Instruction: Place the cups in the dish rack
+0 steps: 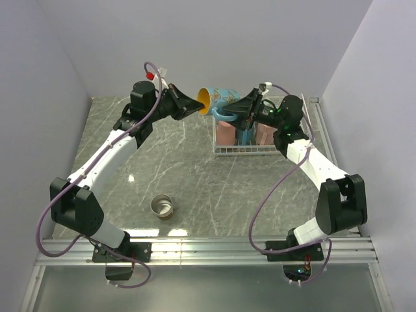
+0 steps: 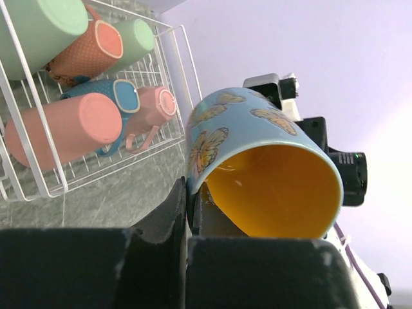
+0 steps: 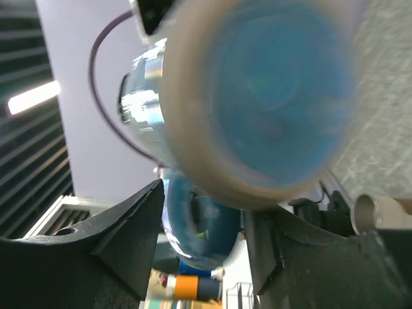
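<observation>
A blue butterfly mug [image 1: 218, 103] with an orange-gold inside hangs tilted in the air just left of the dish rack [image 1: 244, 152]. My left gripper [image 2: 188, 199] is shut on the mug's rim [image 2: 257, 148], one finger inside and one outside. My right gripper [image 3: 203, 232] straddles the mug's handle [image 3: 199, 225] from the other side, its fingers [image 3: 129, 232] still apart from it, so it is open. The white wire rack [image 2: 38, 174] holds several cups upside down: mint green [image 2: 38, 26], salmon pink [image 2: 64, 125], brown [image 2: 87, 48], blue [image 2: 103, 93] and pale pink [image 2: 154, 106]. A shiny steel cup [image 1: 161, 206] stands alone on the table.
The rack sits at the back right of the grey marble table [image 1: 195, 175], close to the rear wall. Both arms meet above the rack's left edge. The aluminium rail [image 1: 208, 250] with the arm bases runs along the near edge.
</observation>
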You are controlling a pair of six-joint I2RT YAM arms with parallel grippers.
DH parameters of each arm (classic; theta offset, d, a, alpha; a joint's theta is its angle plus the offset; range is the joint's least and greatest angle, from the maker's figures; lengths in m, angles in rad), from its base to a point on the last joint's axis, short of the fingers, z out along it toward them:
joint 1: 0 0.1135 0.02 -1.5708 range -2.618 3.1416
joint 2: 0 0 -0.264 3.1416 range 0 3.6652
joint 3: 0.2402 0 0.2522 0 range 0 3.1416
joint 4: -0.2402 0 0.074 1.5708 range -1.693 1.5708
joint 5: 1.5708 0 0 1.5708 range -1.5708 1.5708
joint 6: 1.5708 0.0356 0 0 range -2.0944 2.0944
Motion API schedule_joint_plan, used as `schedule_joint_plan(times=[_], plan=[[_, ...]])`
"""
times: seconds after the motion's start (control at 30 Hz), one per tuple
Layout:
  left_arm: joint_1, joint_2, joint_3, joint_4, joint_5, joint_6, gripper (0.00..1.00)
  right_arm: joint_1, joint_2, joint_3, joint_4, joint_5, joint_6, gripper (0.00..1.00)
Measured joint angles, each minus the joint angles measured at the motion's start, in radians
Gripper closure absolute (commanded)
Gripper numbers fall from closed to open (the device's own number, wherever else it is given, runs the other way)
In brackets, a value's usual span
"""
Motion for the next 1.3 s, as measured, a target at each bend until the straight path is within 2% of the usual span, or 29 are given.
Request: schedule_joint_plan(times=[0.1, 0.3, 0.37, 0.47, 0.63, 0.7, 0.8, 0.83, 0.9, 0.93, 1.03, 1.17, 1.3], plan=[[-0.001, 0.006, -0.002, 0.005, -0.001, -0.008, 1.00, 0.013, 0.016, 0.002, 0.072, -0.011, 0.060, 0.47], [0.000, 0.006, -0.009, 0.046, -0.004, -0.013, 1.00, 0.016, 0.051, 0.002, 0.146, -0.016, 0.153, 0.68], [0.001, 0.006, -0.014, 0.066, -0.003, -0.008, 1.00, 0.016, 0.056, 0.002, 0.151, -0.016, 0.181, 0.78], [0.001, 0.006, -0.016, 0.079, -0.002, 0.003, 1.00, 0.016, 0.062, 0.001, 0.174, -0.018, 0.225, 1.00], [0.001, 0.006, -0.016, 0.072, -0.001, 0.027, 1.00, 0.016, 0.064, 0.000, 0.179, -0.019, 0.236, 1.00], [0.001, 0.004, -0.014, 0.055, -0.003, 0.039, 0.97, 0.016, 0.064, 0.001, 0.164, -0.023, 0.227, 1.00], [0.001, 0.004, -0.007, 0.013, -0.008, 0.063, 0.84, 0.016, 0.064, 0.012, 0.121, -0.035, 0.196, 1.00], [0.001, 0.003, -0.005, 0.000, -0.011, 0.069, 0.76, 0.013, 0.064, 0.021, 0.096, -0.039, 0.180, 1.00], [-0.001, -0.003, -0.004, -0.032, -0.012, 0.085, 0.68, 0.010, 0.064, 0.038, 0.059, -0.044, 0.140, 1.00], [-0.002, -0.011, -0.004, -0.052, -0.012, 0.091, 0.60, 0.005, 0.064, 0.048, 0.042, -0.043, 0.122, 1.00], [-0.005, -0.039, -0.004, -0.091, -0.013, 0.110, 0.46, -0.035, 0.066, 0.068, 0.014, -0.045, 0.092, 1.00], [-0.002, -0.086, -0.004, -0.124, -0.015, 0.130, 0.42, -0.129, 0.071, 0.103, -0.050, -0.043, 0.037, 1.00], [0.008, -0.112, -0.004, -0.150, -0.021, 0.152, 0.42, -0.223, 0.079, 0.180, -0.245, -0.031, -0.111, 1.00]])
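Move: The left hand still holds the butterfly mug by its rim, the mug's middle about 4 cm to its right, 3 cm ahead and 2 cm above. From the right hand, whose open fingers straddle the handle, the mug's middle is some 6 cm ahead and 2 cm left, roughly level. In the rack below that hand, by about 28 cm, the nearest pink cup stands 17 cm ahead and 2 cm right, the blue mug 17 cm ahead and 9 cm right. The right hand eases about 1 cm left and up, tips its fingers slightly down and closes them on the butterfly mug's handle while the left hand keeps its pinch on the rim nearly in place, and only then do the left fingers open wide and draw away some 3 cm back and 2 cm left. Keeping its grip, the right hand carries the mug about 7 cm forward and 8 cm right at nearly constant height, out over the rack, turning some 10 degrees clockwise. ##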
